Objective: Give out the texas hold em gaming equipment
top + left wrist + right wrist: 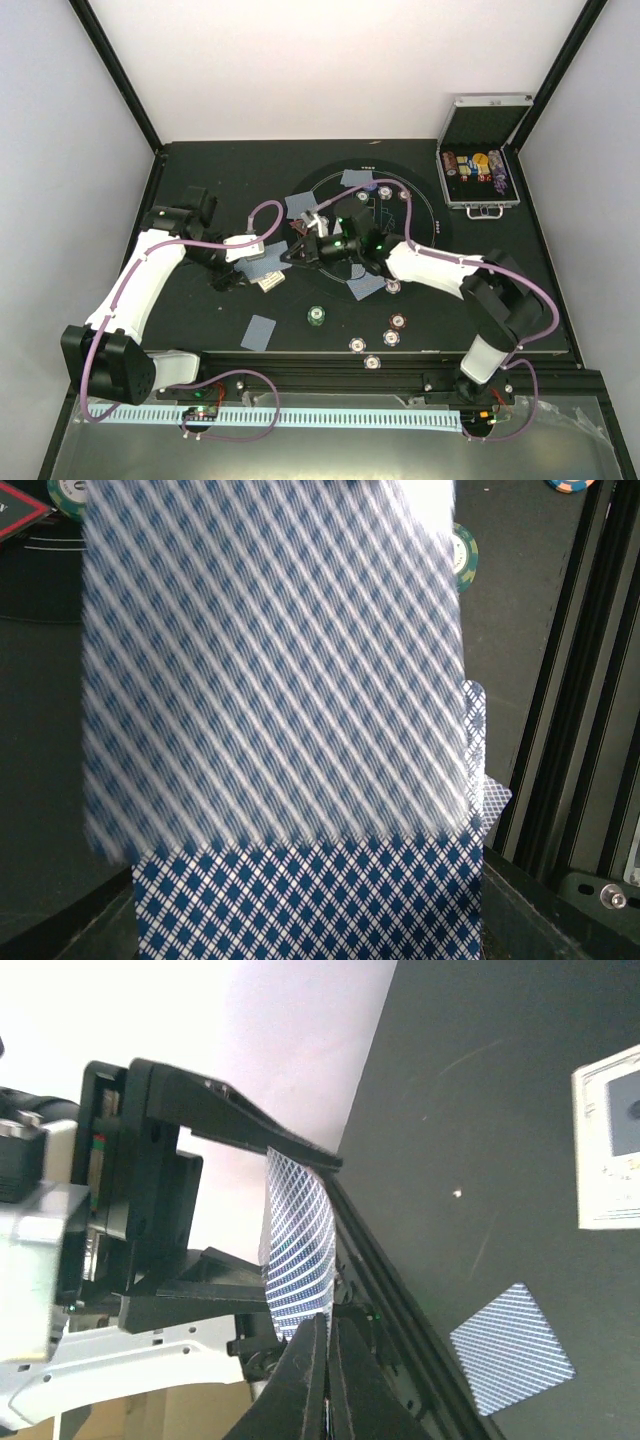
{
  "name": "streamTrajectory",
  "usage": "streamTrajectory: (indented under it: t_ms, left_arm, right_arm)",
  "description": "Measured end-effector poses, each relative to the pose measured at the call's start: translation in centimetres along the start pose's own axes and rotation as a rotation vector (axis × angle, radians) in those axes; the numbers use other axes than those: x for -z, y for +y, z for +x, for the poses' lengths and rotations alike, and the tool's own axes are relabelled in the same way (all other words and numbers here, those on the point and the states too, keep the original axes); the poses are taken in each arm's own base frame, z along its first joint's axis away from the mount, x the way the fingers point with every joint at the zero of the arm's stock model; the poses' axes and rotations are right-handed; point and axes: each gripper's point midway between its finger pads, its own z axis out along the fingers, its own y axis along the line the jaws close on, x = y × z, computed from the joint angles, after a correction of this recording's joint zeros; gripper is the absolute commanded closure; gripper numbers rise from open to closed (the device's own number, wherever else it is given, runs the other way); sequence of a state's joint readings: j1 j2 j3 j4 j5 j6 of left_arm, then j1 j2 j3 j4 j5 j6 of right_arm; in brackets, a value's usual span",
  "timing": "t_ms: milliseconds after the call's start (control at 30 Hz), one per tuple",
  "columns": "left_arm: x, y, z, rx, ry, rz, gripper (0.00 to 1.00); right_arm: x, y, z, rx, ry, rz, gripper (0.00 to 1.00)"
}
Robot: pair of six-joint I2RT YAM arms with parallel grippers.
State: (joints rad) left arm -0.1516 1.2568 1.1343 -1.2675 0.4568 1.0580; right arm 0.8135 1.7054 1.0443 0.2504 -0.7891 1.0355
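My left gripper is shut on a deck of blue-checked playing cards, which fills the left wrist view and hides its fingers. My right gripper is shut on the edge of one card, which bows upward from the deck between the left gripper's black fingers. In the top view both grippers meet left of the table's printed circle, with the right gripper against the deck. Dealt cards and poker chips such as a green one lie around the circle.
The open silver case with chip rolls stands at the back right. More chips lie near the front edge, next to the black rail. A face-down card and a white printed card lie on the mat.
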Motion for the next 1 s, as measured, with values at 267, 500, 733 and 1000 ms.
streamTrajectory:
  t_ms: [267, 500, 733, 1000]
  left_arm:
    - [0.0, 0.0, 0.0, 0.001, 0.000, 0.000, 0.98]
    - [0.0, 0.0, 0.0, 0.001, 0.000, 0.000, 0.98]
    - [0.0, 0.0, 0.1, 0.011, 0.003, -0.002, 0.99]
    - [-0.2, 0.0, 0.3, 0.021, 0.010, 0.001, 0.98]
  right_arm:
    - [6.4, -1.2, -3.5, 0.068, -0.101, 0.087, 0.99]
    - [11.8, -4.1, -8.7, 0.240, -0.202, 0.416, 0.99]
    - [17.2, -10.3, -12.9, 0.546, -0.298, 1.017, 0.99]
    - [16.4, -17.0, -11.8, 0.984, -0.036, 1.460, 0.99]
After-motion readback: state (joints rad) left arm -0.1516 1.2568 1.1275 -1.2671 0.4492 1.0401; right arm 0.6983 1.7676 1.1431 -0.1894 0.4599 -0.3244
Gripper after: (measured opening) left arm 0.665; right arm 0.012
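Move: The held card is bound for the printed card row on the mat, about 18 cm ahead of the right hand, 18 cm to its right and 17 cm down. The face-up two of clubs lies level with the row and 5 cm to its left. Two face-down cards lie 18 cm to the hand's right and 3 cm ahead, on the table. From the left hand, the row is roughly 20 cm ahead, 28 cm right and 15 cm below. Forward and to the right, rising slightly at first, the right hand draws the card it already pinches off the deck and carries it about 25 cm towards the printed row, then sinks some 10 cm over the last part. Its wrist swings round by about 100 degrees, from fingers pointing left to forward and down, grip still shut. The left hand keeps holding the deck in place. ##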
